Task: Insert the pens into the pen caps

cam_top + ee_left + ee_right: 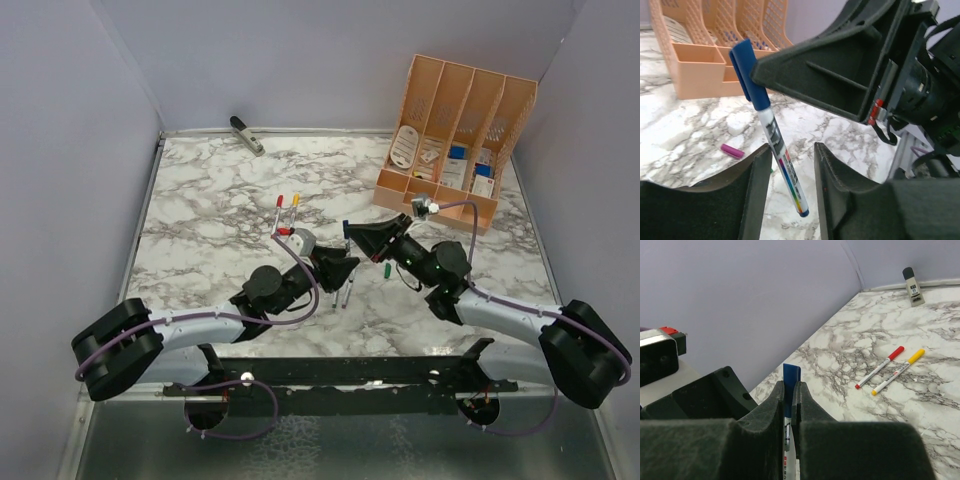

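Note:
A white pen (785,167) with a blue cap (746,67) on its top end hangs tilted above the table. My right gripper (791,385) is shut on it at the blue cap (791,374). My left gripper (792,150) stands open around the pen's lower half, and the barrel leans against the left finger (757,190). A loose purple cap (732,151) and a green cap (386,269) lie on the marble. A red-capped pen (880,367) and a yellow-capped pen (898,371) lie side by side farther back. Two more pens (341,295) lie under the left gripper (340,268).
An orange desk organiser (455,140) with small packets stands at the back right. A grey stapler-like tool (246,134) lies by the back wall. The two grippers meet nose to nose at mid-table, with the right gripper (362,238) just right of the left.

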`<state>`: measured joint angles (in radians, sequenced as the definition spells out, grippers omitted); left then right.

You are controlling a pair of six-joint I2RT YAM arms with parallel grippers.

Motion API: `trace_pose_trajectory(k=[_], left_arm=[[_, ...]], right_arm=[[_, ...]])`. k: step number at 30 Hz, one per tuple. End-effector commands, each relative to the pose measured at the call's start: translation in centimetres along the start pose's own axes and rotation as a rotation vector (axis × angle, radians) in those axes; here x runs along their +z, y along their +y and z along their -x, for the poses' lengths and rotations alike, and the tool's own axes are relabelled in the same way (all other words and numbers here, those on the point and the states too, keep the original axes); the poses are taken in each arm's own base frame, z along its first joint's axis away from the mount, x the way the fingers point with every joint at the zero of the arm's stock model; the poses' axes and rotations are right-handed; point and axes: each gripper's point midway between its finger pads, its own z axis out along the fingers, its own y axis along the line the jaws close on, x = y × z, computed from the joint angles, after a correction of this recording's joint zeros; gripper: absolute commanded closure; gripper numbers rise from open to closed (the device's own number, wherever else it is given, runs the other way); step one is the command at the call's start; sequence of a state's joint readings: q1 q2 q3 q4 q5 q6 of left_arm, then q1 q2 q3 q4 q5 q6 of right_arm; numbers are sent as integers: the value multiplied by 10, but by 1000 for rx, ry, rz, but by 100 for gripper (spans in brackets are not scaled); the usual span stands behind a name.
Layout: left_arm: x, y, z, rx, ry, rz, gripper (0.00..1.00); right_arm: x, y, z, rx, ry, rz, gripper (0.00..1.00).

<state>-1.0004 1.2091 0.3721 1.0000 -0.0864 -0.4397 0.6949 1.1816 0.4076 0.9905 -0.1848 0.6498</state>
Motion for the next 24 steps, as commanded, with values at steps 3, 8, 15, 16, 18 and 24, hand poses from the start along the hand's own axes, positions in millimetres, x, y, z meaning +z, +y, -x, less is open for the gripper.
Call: trace_pose_trajectory(k=[3,8,15,16,18,24], left_arm=[[10,19,14,-31,-33,74,80],[14,37,9,-92,0,100,98],[18,53,7,-130,15,117,100],[18,55,9,-130,11,122,100],[18,66,10,-130,17,152,100],[15,129,-4,-90,159,385,100]], right_arm=[[11,8,7,-17,-24,44,99],[14,3,2,-26,-17,36,99],[23,0,-8,-40,22,49,99],[25,0,-9,-53,32,50,97],[29,-2,-11,-82,57,45,83],[30,-17,6,-210,43,-60,55]])
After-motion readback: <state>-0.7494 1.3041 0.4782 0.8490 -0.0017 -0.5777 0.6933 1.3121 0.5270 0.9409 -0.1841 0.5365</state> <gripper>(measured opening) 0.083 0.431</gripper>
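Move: About 2 cm ahead of the half-open left fingers hangs the capped blue pen. The right hand still holds it by its cap, so the pen's middle is some 4 cm below that hand and 1 cm back. From the left hand, the red-capped pen lies about 28 cm ahead and 19 cm left, the yellow-capped pen 28 cm ahead and 14 cm left, and the two uncapped pens about 6 cm ahead, all roughly 18 cm lower. Reaching forward some 3 cm onto the barrel below the cap, the left fingers pinch the blue pen shut. Both hands then ease forward and about 2 cm down together, until the right fingers open off the cap and that hand starts to rise. The left keeps its grip and carries the pen on forward and a little left, about 8 cm in all, tipping down some 10 degrees. ##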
